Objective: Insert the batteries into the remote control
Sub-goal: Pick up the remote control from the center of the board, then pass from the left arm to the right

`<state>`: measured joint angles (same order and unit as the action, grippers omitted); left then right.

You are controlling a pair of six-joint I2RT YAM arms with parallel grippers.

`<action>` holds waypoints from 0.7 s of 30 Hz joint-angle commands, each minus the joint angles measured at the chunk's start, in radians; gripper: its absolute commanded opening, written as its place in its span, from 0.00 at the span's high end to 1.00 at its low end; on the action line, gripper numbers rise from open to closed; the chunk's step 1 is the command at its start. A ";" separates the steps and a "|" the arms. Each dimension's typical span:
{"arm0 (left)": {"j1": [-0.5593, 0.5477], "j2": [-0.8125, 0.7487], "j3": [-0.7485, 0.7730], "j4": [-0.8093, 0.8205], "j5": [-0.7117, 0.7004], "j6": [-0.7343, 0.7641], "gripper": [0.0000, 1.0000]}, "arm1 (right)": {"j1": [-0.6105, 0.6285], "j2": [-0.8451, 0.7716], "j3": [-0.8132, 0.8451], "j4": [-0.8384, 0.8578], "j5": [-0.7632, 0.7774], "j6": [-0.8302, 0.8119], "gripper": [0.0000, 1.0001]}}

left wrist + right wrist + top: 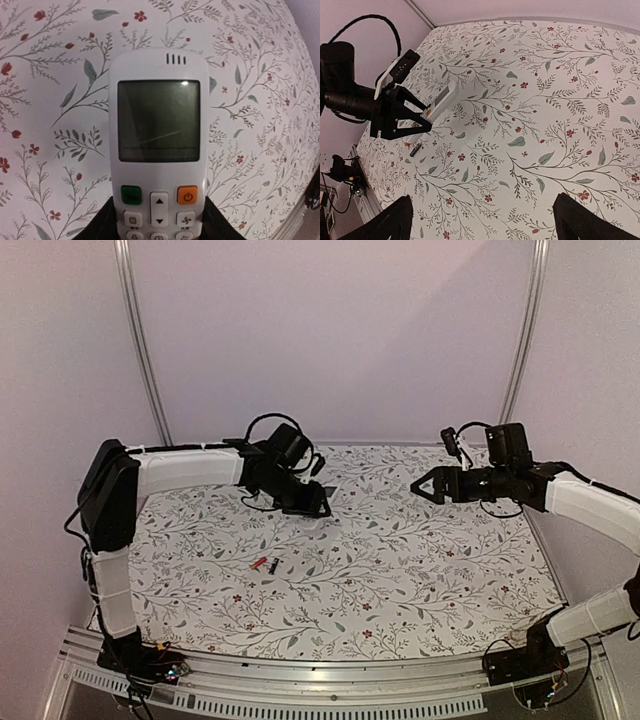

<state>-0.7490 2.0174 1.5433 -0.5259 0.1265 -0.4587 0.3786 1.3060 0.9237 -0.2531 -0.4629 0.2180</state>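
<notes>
The white remote control [158, 145] faces up, with its grey display window and its green and orange buttons showing. My left gripper [159, 234] is shut on its button end, one black finger [95, 225] on each side. In the top view the left gripper [306, 502] holds the remote [329, 494] at the back middle of the table. The red battery [259, 563] and the black battery [271, 566] lie side by side on the cloth in front of it. They also show small in the right wrist view [415, 148]. My right gripper [424, 485] is open and empty, hovering at the back right.
A floral cloth [400, 570] covers the table. Metal frame posts [140, 340] stand at the back corners. The right wrist view shows the left arm [350, 95] and its cable at far left, and the table's left edge [362, 185].
</notes>
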 commanded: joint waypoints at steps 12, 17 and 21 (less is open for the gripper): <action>-0.055 -0.351 -0.216 0.494 0.963 0.120 0.62 | 0.087 -0.254 0.002 0.170 -0.454 0.106 0.01; -0.106 -0.334 -0.202 0.682 1.077 -0.012 0.62 | 0.146 -0.283 0.045 0.196 -0.509 0.103 0.01; -0.142 -0.303 -0.190 0.816 1.132 -0.121 0.63 | 0.193 -0.292 0.073 0.201 -0.509 0.051 0.01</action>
<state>-0.8509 1.6852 1.3407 0.0917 1.1435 -0.4541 0.5301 1.0355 0.9524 -0.0856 -0.9302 0.3027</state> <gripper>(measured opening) 0.472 0.988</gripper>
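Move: My left hand already holds the remote control just off the board. My right hand's open gripper is about 21 cm to its right, 3 cm back and 11 cm higher. The black battery lies some 10 cm left of my left hand, 9 cm back and 8 cm down, the red battery 3 cm farther left. From my right hand the remote is roughly 19 cm left, 5 cm ahead and 10 cm below. I lift the remote some 22 cm with my left hand while drawing it nearly as far back and a little right, keeping my pinch and swinging the fingers from steeply down to nearly level, pointing right. My right hand, kept wide open, rises about 15 cm, also back and somewhat left, turning counter-clockwise and levelling towards the remote's free end. ##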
